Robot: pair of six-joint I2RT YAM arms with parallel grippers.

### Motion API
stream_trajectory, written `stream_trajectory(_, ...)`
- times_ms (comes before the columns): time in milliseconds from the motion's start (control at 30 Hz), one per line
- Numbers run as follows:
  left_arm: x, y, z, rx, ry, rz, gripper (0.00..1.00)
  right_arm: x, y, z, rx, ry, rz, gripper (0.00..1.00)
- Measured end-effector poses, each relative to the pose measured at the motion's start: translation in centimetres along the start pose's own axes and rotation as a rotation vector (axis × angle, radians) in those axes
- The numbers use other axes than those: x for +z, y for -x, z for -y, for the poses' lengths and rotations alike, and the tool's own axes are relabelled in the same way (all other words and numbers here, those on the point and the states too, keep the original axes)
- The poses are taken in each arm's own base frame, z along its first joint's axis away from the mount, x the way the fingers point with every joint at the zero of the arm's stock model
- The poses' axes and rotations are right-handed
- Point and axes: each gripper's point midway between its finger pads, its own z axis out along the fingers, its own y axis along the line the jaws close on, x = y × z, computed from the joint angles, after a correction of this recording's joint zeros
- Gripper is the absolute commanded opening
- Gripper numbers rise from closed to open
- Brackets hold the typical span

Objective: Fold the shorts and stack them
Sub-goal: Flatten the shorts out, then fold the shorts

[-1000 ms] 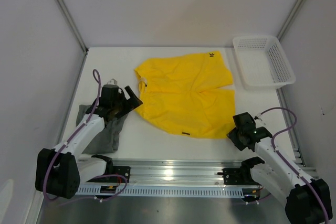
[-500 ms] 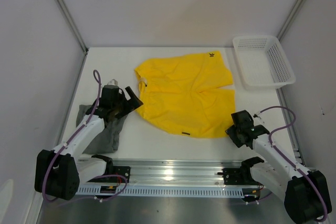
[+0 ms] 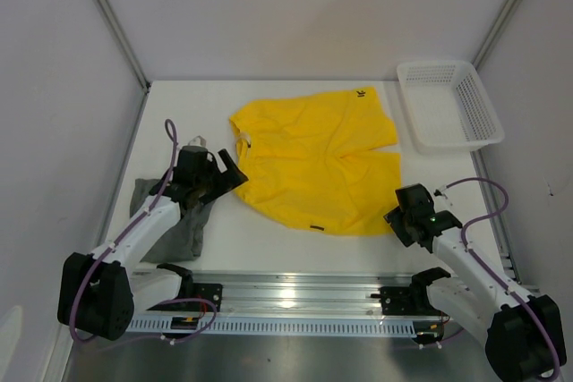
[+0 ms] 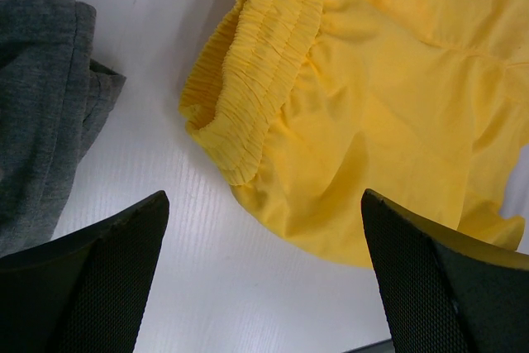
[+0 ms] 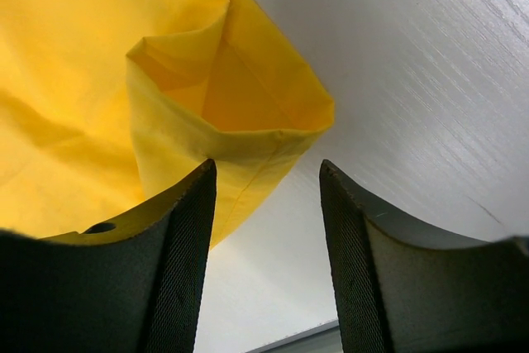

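The yellow shorts (image 3: 313, 154) lie spread flat at the table's middle, waistband to the left. The dark grey shorts (image 3: 179, 221) lie crumpled at the near left, partly under my left arm. My left gripper (image 3: 226, 174) hovers wide open just short of the elastic waistband (image 4: 256, 64), holding nothing; the grey shorts (image 4: 41, 105) show at its left. My right gripper (image 3: 400, 221) is open at the yellow shorts' near right leg corner (image 5: 231, 113), and bare table shows between its fingers (image 5: 186, 237).
A white mesh basket (image 3: 448, 105) stands at the far right corner. Grey walls close the table on three sides. A metal rail (image 3: 295, 297) with both arm bases runs along the near edge.
My right gripper has moved up and left toward the yellow leg corner and opened a little wider. The left gripper has edged slightly right toward the waistband.
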Motion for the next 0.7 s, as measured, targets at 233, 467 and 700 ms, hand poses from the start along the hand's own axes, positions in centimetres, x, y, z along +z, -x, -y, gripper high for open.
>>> stream_trajectory(233,0.2,-0.2,-0.2,0.002,0.010,-0.009,0.99,0.9,-0.2,0.0,0.020,-0.015,-0.002,0.44)
stream_trajectory(467,0.3,-0.2,-0.2,0.003,0.013,-0.008,0.99,1.7,-0.6,0.7,0.036,-0.045,-0.003,0.21)
stream_trajectory(700,0.2,-0.3,-0.4,0.003,0.023,-0.010,0.99,1.1,0.0,0.6,0.053,-0.022,0.023,0.01)
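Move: The near-right corner of the yellow shorts, its cloth standing up in a small fold, lies about 1 cm ahead of the half-open right fingers and some 2 cm below them. The black tag on the shorts' near edge is roughly 19 cm left of that hand and level with it; the white basket stands about 31 cm ahead and 14 cm to the right. From the left hand, the corner lies some 38 cm right, 10 cm back and 8 cm below. Straight down by about 2 cm goes the right hand, onto the raised fold at the shorts' near-right corner, while its fingers close from half open to shut and pinch the cloth between their tips. It then begins to rise again, by less than 1 cm, the grip kept. ##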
